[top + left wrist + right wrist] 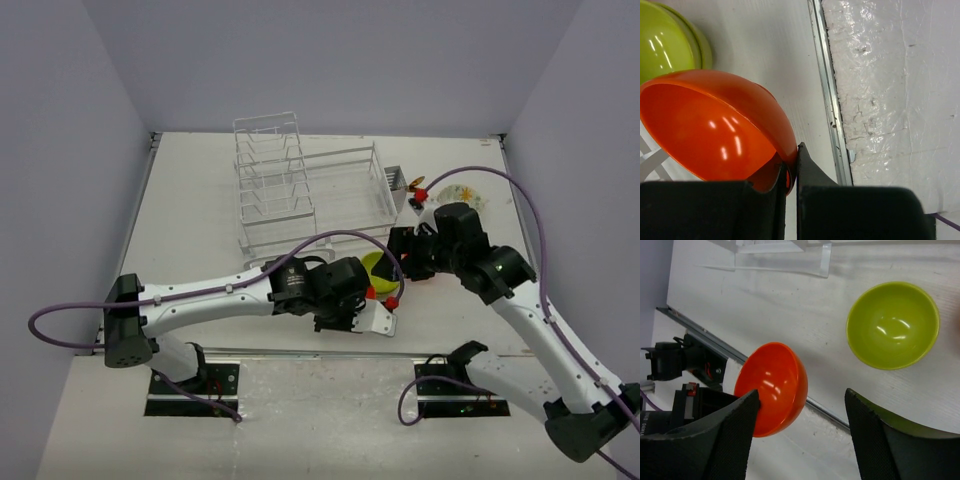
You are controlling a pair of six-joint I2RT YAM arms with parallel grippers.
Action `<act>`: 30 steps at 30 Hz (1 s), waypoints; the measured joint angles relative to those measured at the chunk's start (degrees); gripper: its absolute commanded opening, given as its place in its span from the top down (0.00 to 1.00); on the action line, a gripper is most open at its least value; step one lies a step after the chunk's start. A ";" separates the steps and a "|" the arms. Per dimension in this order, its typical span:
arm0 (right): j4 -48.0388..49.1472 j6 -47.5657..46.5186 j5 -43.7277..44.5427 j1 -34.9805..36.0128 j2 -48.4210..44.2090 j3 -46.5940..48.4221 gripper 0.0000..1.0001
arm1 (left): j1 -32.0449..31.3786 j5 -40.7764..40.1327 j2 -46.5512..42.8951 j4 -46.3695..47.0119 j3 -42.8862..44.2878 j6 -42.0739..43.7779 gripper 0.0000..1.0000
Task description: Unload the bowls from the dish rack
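My left gripper [792,167] is shut on the rim of the orange-red bowl [715,130] and holds it tilted above the table's front edge; it also shows in the right wrist view [772,387] and the top view [392,298]. The lime-green bowl [892,325] stands upright on the table just beyond it [377,268]. My right gripper [802,410] is open and empty, hovering above both bowls. The whitish flower-pattern bowl [465,193] stands on the table at the back right, partly hidden by the right arm. The white wire dish rack [300,195] stands at the back centre.
A metal strip [827,95] marks the table's front edge, with a rough white surface [895,90] past it. The rack's small cutlery basket [393,182] is on its right side, with a small orange-yellow item [418,183] beside it. Grey walls enclose the table.
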 measured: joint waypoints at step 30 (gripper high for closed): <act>2.86 5.55 18.62 1.92 -1.29 -7.82 1.00 | -1.01 -19.56 -6.05 6.19 0.09 -3.08 0.00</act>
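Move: The held orange bowl, its rim still pinched in the left fingers, has its middle about 5 cm ahead of that hand, 4 cm right and 3 cm below. From the partly open right hand it lies some 6 cm back, 7 cm left and 8 cm lower. On the table, 19 cm below the right hand, the green bowl stands about 4 cm ahead and 1 cm left; the other orange bowl, 8 cm ahead and 9 cm right. The held orange bowl passes from hand to hand: the right hand sinks about 7 cm, edging back and left, and closes on its free rim while the left keeps its pinch with only a slight drift. The left fingers then open wide and withdraw forward and up; the right draws the bowl some 7 cm right and 5 cm forward, rising slightly, turning clockwise about 25 degrees. ##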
